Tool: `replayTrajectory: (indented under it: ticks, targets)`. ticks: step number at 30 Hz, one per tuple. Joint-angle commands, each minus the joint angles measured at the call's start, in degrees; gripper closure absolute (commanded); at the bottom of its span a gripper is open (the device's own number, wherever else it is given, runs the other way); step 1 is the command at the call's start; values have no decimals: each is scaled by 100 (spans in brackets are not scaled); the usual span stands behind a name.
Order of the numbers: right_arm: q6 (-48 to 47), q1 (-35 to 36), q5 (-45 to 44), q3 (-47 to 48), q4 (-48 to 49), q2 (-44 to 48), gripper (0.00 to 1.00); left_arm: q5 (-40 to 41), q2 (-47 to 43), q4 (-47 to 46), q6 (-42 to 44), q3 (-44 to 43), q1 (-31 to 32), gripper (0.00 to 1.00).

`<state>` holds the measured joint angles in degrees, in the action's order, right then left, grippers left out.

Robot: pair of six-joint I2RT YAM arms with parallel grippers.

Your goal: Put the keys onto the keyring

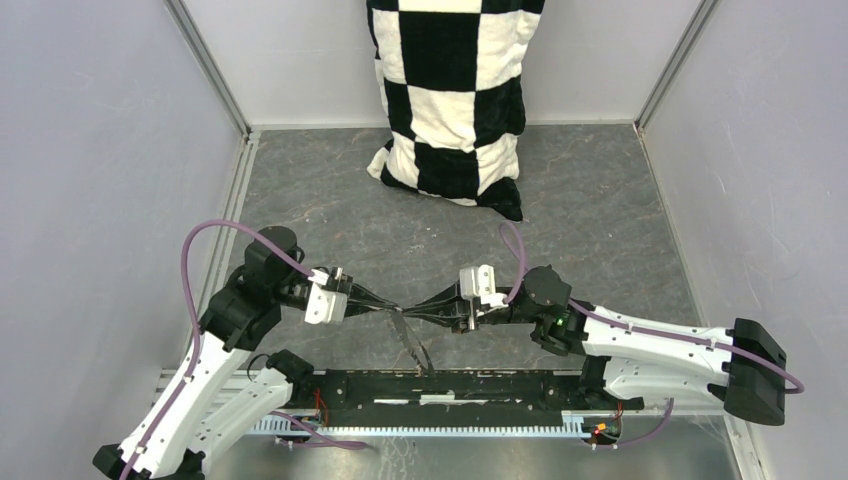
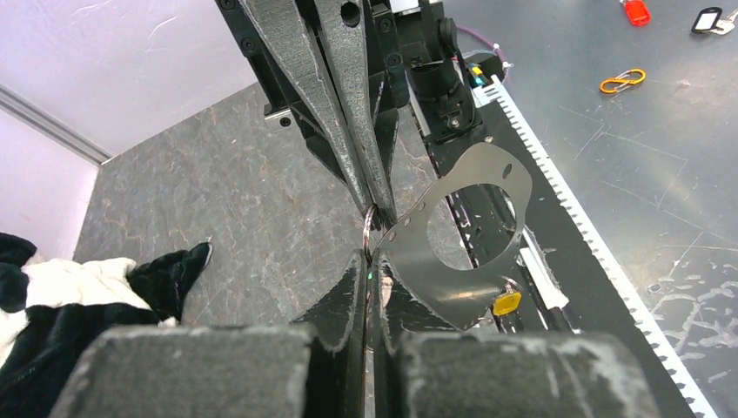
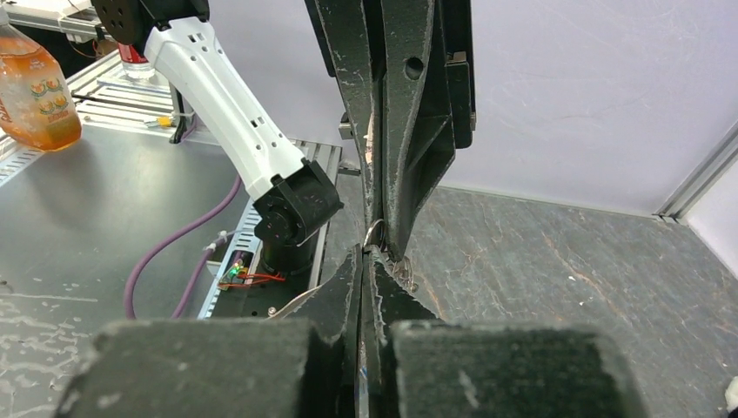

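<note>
Both grippers meet tip to tip above the middle of the table. The keyring is a grey strap loop (image 2: 490,185) hanging from a thin silver ring (image 2: 369,232). My left gripper (image 2: 369,255) is shut on that ring, and a green speck shows between its jaws. My right gripper (image 3: 365,252) comes from the opposite side and is shut on the same ring (image 3: 376,233). A yellow key (image 2: 506,302) dangles at the strap's lower end. In the top view the strap (image 1: 412,343) hangs below the joined tips. A blue sliver shows deep between the right jaws; what it is I cannot tell.
A black-and-white checkered cloth (image 1: 455,100) lies at the back wall. The arms' black base rail (image 1: 450,385) runs along the near edge. Off the table are an orange carabiner (image 2: 622,81), a red tag (image 2: 635,10) and an orange bottle (image 3: 30,83).
</note>
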<state>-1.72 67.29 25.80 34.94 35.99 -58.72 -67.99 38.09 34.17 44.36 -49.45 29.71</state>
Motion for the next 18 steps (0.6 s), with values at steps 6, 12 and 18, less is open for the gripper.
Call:
replayTrajectory:
  ticks: [6,12,18]
  targets:
    - [-62,47,-453,351,-127,77,100,26,-49,-274,-194,38,17,98]
    - [-262,87,-732,700,-976,12,100,242,-106,-184,-145,32,18,82]
    - [-635,125,-988,1145,-2006,-32,100,683,-168,288,162,-90,17,50]
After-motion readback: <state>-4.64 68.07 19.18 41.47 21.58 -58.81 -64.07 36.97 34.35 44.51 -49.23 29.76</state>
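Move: The keyring sits pinched between both hands' fingertips, about 1 cm to the right of the left hand and 1 cm to the left of the right hand, level with both. From the left hand, the grey plate on the ring slants down towards the bases, its middle roughly 6 cm back, 2 cm right and 5 cm below. The yellow key by its far end is some 10 cm back, 3 cm right and 6 cm below the left hand. After a short hold with both closed grippers on the keyring, the left hand opens its fingers to a bit under half, letting go of the ring while easing only about 1 cm forward, with its tips either side of it. The right hand keeps its pinch and carries the ring about 2 cm forward, its left-pointing fingertips dipping some 5–10 degrees as it turns slightly clockwise. ##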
